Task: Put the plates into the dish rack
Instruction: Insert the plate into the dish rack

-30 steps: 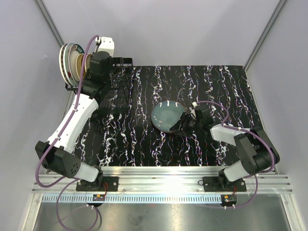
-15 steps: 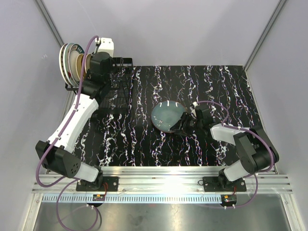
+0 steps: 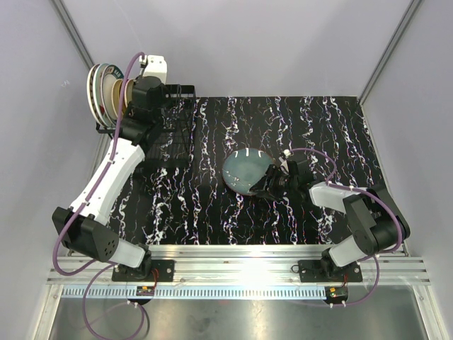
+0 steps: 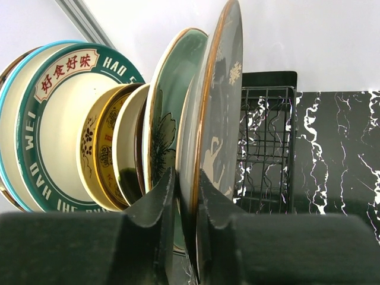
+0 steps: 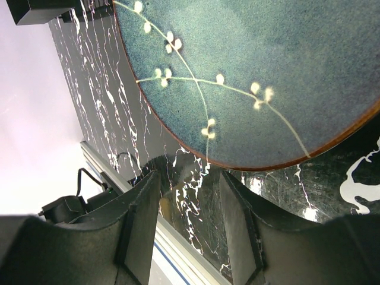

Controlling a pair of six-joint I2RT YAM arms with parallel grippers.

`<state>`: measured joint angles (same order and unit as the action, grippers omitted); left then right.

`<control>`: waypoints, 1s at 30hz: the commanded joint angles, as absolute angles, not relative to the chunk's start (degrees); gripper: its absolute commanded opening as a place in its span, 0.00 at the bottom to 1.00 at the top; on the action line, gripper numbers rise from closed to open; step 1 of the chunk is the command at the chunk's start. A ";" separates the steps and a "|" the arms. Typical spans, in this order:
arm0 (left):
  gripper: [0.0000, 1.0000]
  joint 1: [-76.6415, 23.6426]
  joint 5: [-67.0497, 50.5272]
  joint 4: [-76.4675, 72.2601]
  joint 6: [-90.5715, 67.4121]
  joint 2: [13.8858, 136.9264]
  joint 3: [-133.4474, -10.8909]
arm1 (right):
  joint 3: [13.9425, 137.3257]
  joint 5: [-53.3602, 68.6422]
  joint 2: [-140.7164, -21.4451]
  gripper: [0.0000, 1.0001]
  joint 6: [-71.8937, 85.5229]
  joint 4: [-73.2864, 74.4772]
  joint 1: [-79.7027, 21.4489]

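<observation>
Several plates stand on edge in the black wire dish rack at the far left. My left gripper sits over them, its jaws tight on either side of the rim of the brown-rimmed grey plate, the nearest of the row. Behind it stand a pale green plate, yellow ones and a teal-rimmed plate. A blue-green plate with a white sprig lies flat mid-table. My right gripper rests low at its right edge, open, the plate's rim just beyond its fingertips.
The right half of the rack shows bare slot wires. A black marbled mat covers the table. Pale walls close in the back and both sides. An aluminium rail with the arm bases runs along the near edge.
</observation>
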<state>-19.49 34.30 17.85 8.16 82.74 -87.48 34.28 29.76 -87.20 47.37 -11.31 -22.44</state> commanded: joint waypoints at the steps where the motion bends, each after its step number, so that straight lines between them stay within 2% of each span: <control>1: 0.17 -18.72 38.14 10.28 9.76 80.86 -88.51 | 34.37 31.38 -87.45 0.52 47.55 -13.54 -21.89; 4: 0.19 -18.72 38.14 10.63 9.76 80.68 -89.12 | 34.28 31.38 -87.19 0.52 47.55 -13.54 -21.88; 9: 0.35 -18.72 37.79 11.77 9.49 80.16 -90.09 | 34.37 31.99 -87.28 0.52 47.29 -13.45 -21.89; 18: 0.38 -18.72 37.97 13.27 9.76 79.81 -91.58 | 34.37 32.43 -87.01 0.52 47.11 -13.36 -21.89; 21: 0.49 -18.72 37.09 15.63 9.23 79.80 -93.60 | 34.63 32.43 -86.57 0.52 47.11 -13.01 -21.89; 30: 0.70 -18.72 32.70 21.79 5.63 76.73 -102.92 | 33.93 31.99 -83.24 0.53 46.50 -11.08 -21.45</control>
<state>-18.79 34.00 21.30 7.25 80.25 -99.37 34.15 31.14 -86.04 47.31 -10.81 -22.15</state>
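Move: The grey plate stands on edge in the rack, its near rim between the left gripper's barely parted fingers; its middle is about 10 cm ahead and 4 cm lower. The mint plate stands some 3 cm left of the grey one, the green-rimmed plate about 10 cm left of it, and the rack's bare right end lies 9 cm right of it and lower. From the right gripper the grey plate is roughly 26 cm ahead, 31 cm left and 26 cm up. Keep opening the left gripper to let the grey plate's near rim go, holding almost in place and easing up only a centimetre or two while the fingers spread. Then lift quickly away from the plate, for about 9 cm of rise in all, drawing back some 2 cm at the end and tipping the fingertips up about 10 degrees. ##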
